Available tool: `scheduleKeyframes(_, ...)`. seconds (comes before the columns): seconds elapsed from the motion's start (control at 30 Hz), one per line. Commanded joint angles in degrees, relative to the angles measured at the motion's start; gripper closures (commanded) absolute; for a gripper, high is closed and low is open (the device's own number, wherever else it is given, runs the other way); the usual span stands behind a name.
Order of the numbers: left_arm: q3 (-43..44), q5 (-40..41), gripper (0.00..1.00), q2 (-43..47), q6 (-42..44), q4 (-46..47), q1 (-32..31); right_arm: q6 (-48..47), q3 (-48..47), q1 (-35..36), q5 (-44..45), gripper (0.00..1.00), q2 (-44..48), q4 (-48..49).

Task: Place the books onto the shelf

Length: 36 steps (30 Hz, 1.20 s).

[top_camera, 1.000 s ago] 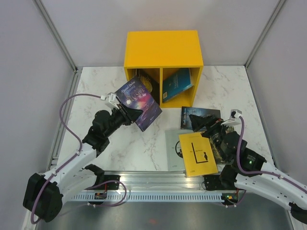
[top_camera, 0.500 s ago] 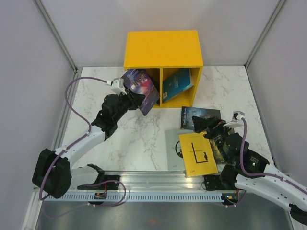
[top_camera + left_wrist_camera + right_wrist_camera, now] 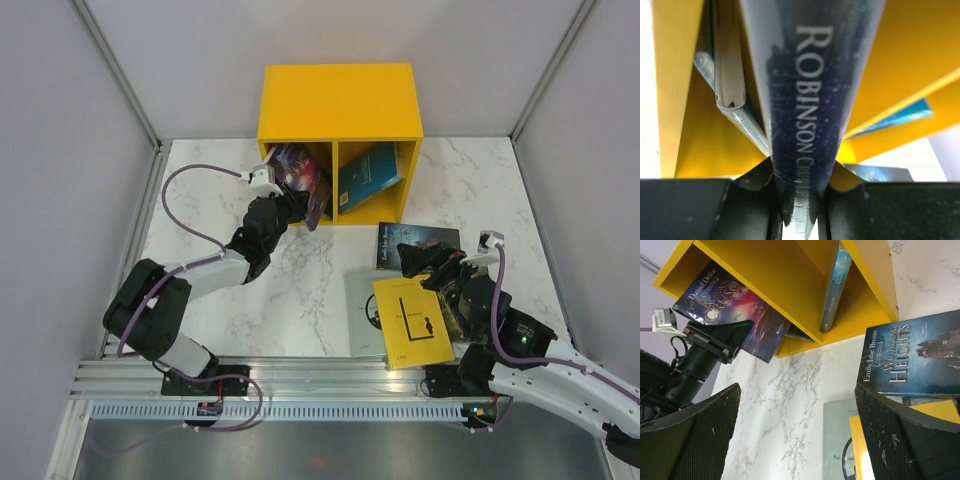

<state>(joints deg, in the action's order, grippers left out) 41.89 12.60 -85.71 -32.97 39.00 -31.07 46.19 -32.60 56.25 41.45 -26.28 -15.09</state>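
Note:
The yellow shelf (image 3: 340, 110) stands at the back of the table, its two compartments facing me. My left gripper (image 3: 293, 203) is shut on a purple book (image 3: 302, 175), holding it upright and tilted in the mouth of the left compartment. In the left wrist view the jaws of the left gripper (image 3: 800, 210) pinch its spine (image 3: 810, 100), with another book (image 3: 730, 75) leaning inside on the left. A teal book (image 3: 368, 175) leans in the right compartment. My right gripper (image 3: 420, 258) hangs open over the loose books: a dark one (image 3: 915, 355), a yellow one (image 3: 412, 322) and a pale one (image 3: 362, 305).
The loose books lie partly stacked on the marble table (image 3: 290, 290) in front of the right arm. Grey walls enclose the table on three sides. A metal rail (image 3: 300, 385) runs along the near edge.
The left arm has stretched forward and carried the purple book from above the table into the mouth of the left compartment, turning it more edge-on. The right arm has barely moved.

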Motion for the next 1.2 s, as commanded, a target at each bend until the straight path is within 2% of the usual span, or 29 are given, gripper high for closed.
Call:
scheduleKeyframes(0.0,6.1,15.8,0.98,-4.5,-1.8,16.4,-0.6,-0.8,-0.1,-0.1,0.6,0.02,-0.4,0.2)
scheduleKeyframes(0.03,7.2,18.5,0.98,-5.9,-1.7,18.0,-1.0,-0.8,0.0,-0.1,0.6,0.02,-0.5,0.2)
scheduleKeyframes(0.2,12.3,19.0,0.98,-14.8,-1.2,20.1,-2.1,-1.6,0.2,-0.1,0.6,0.02,-1.9,0.6)
scheduleKeyframes(0.23,14.1,21.9,0.98,-16.2,-2.0,23.4,-2.4,-1.9,0.1,-0.1,0.5,0.02,-2.2,0.5)
scheduleKeyframes(0.33,16.7,25.5,0.98,-21.3,2.6,30.4,-4.3,-2.7,0.1,-0.1,0.7,0.02,-3.3,1.0)
scheduleKeyframes(0.53,21.8,28.6,0.98,-29.3,7.6,35.3,-6.9,-4.1,0.3,-0.1,1.0,0.02,-7.0,3.8)
scheduleKeyframes(0.7,19.6,27.5,0.96,-29.4,3.0,31.1,-6.9,-4.1,0.5,-0.1,0.5,0.02,-8.3,5.0)
scheduleKeyframes(0.8,17.7,26.6,0.82,-28.5,1.1,28.7,-7.0,-3.7,1.0,-0.1,0.5,0.02,-8.2,5.3)
scheduleKeyframes(0.83,17.4,26.2,0.7,-27.9,0.8,27.8,-7.0,-3.5,1.0,-0.1,0.2,0.02,-8.0,5.2)
scheduleKeyframes(1.0,16.7,23.2,0.49,-24.4,-1.7,17.8,-6.8,-2.1,1.7,0.0,-0.5,0.02,-6.7,5.3)
scheduleKeyframes(1.03,16.7,23.2,0.34,-23.8,-1.7,16.4,-6.8,-1.7,1.7,-0.1,-0.8,0.02,-6.2,5.2)
scheduleKeyframes(1.17,14.8,23.4,0.25,-20.9,-1.5,14.3,-6.7,-0.5,2.2,-0.1,-1.0,0.02,-4.2,4.8)
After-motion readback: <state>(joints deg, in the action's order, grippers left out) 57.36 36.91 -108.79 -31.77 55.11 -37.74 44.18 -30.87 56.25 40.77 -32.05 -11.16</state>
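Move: The middle of the shelf's left compartment lies about 13 cm ahead of the left hand, straight in front and some 3 cm lower; this hand holds Robinson Crusoe by its edge, already partly in the opening. The black book leans in there, roughly 12 cm ahead and 2 cm left. The divider is 13 cm ahead and 7 cm right, the blue book beyond it 13 cm ahead and 15 cm right. From the right hand the compartment is about 33 cm ahead, 24 cm left and 9 cm lower. Forward into the left compartment, the left hand pushes the pinched Robinson Crusoe in by nearly 9 cm, easing right and slightly down while swinging some 20 degrees counter-clockwise and tipping its fingertips up a little. There it pauses, opens its fingers around the book and starts backing out and up. The open, empty right hand sinks about 3 cm, drifting left. ##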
